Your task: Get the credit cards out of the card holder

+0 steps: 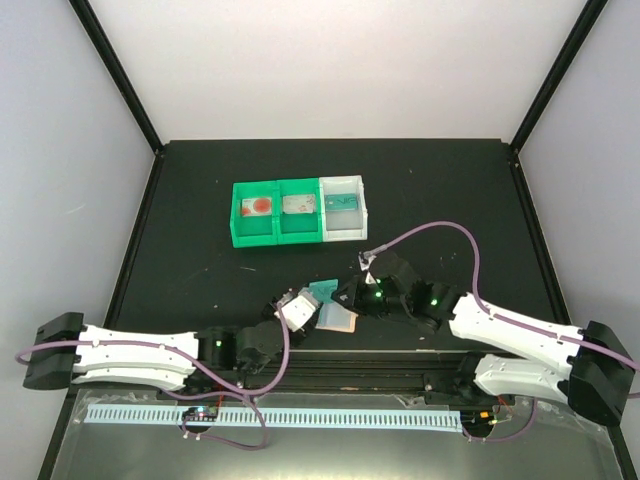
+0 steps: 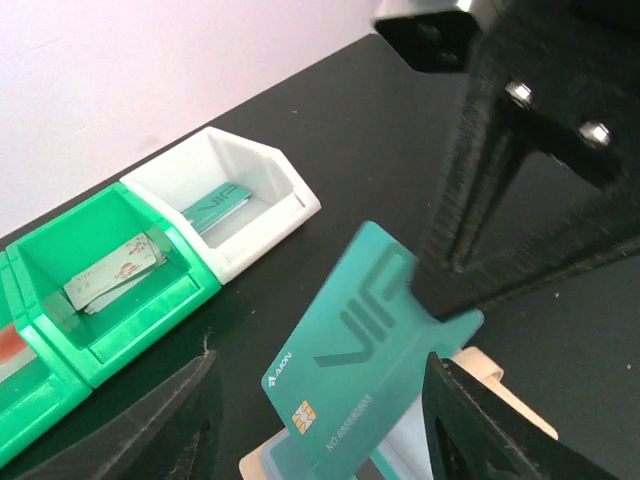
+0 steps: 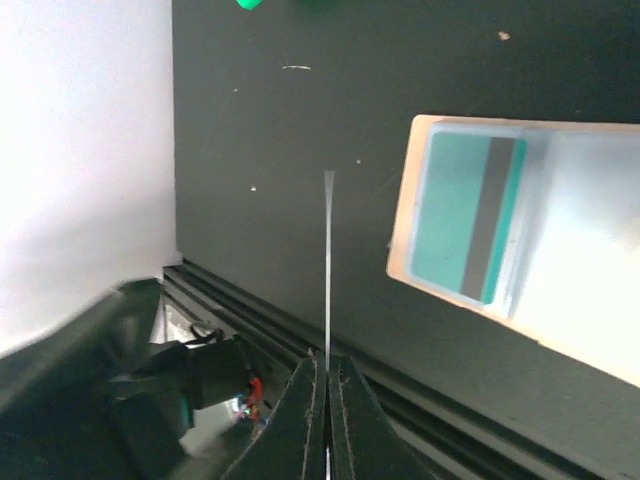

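Observation:
One teal credit card [image 2: 355, 345] hangs tilted above the table, and my right gripper [image 3: 327, 365] is shut on its corner. In the right wrist view that card [image 3: 328, 250] shows edge-on as a thin line between the closed fingers. The tan card holder [image 3: 560, 320] lies flat on the black table with a second teal card [image 3: 455, 215] showing in its pocket. My left gripper [image 2: 320, 445] is open, one finger on each side of the lifted card and touching neither it nor the holder [image 2: 492, 368] below. In the top view both grippers meet over the holder [image 1: 338, 320].
A three-compartment bin tray [image 1: 298, 238], two parts green and one white, stands behind the grippers. Its white part [image 2: 290, 190] holds a teal card [image 2: 215, 208], and a green part [image 2: 170, 300] holds a pale card. The metal rail at the table's near edge runs just below the holder.

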`<state>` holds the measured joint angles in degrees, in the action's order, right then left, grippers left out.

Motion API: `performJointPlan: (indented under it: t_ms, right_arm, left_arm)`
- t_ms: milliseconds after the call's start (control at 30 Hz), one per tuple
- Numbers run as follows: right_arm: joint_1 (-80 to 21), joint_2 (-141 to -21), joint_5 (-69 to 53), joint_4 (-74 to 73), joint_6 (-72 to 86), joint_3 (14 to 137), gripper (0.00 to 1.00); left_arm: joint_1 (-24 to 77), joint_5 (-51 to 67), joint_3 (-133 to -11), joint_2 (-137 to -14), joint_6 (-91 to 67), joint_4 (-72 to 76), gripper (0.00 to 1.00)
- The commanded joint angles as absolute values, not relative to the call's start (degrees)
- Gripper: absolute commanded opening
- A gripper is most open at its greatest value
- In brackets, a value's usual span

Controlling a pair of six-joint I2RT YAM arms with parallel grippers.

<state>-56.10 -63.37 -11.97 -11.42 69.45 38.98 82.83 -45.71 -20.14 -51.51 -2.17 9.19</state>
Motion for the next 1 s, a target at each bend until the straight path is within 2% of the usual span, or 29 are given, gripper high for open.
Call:
performJointPlan:
  t_ms: [0, 100, 167, 233, 400, 667, 967]
  right_arm:
    - [-55.7, -60.3, -7.3, -9.1, 64.1, 36.2, 0.01]
    - [-55.7, -58.5, -5.4, -7.9, 60.5, 34.6, 0.01]
    - [-55.7, -57.6, -4.1, -7.7, 57.9, 34.1, 0.01]
    - [-55.7, -56.8, -4.0, -6.5, 54.0, 33.8, 0.01]
    - [-55.7, -54.9, -4.0, -4.0, 48.2, 32.8, 0.01]
    - [-54.0, -54.2, -2.8, -4.0, 40.3, 34.0, 0.01]
    - [-41.9, -62.1, -11.1, -6.1, 34.4, 42.0, 0.01]
  left_arm:
    - [80.5, -43.6, -21.4, -46.8, -9.4, 5.2, 0.61]
    - [77.5, -38.6, -20.9, -42.8, -13.0, 3.2, 0.76]
    - [75.4, -35.3, -20.3, -40.1, -14.8, 2.8, 0.91]
    - [73.1, -31.7, -19.8, -37.3, -16.9, 2.7, 0.98]
    - [64.5, -18.7, -19.5, -33.1, -22.5, 1.9, 0.99]
    - [55.3, -5.6, -20.6, -32.2, -31.9, -0.9, 0.99]
    - [46.0, 11.7, -18.9, -34.6, -39.3, 1.2, 0.99]
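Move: The right hand already holds the teal card, its middle about 2 cm to the left of the fingertips and 1 cm lower. The white bin lies about 21 cm ahead of this hand, 3 cm to its right and 11 cm below; the middle green bin is level with the white one, 8 cm left of the hand. The card holder is almost straight beneath, 13 cm down. From the left hand, empty and half open, the holder lies 3 cm to the right and 14 cm down. Keeping its pinch on the teal card, the right hand first draws it about 2 cm to the right with a small dip, away from the left fingers, then lifts and swings it forward towards the white bin, gathering speed to end some 6 cm farther out, rolling about 30 degrees so that the card's forward side tips up. The left hand, already off the card, spreads its fingers fully and backs off left, up and forward by about 5 cm, rolling its left side down and tipping its fingers down over the holder's left part, then sinks a little at the end. ##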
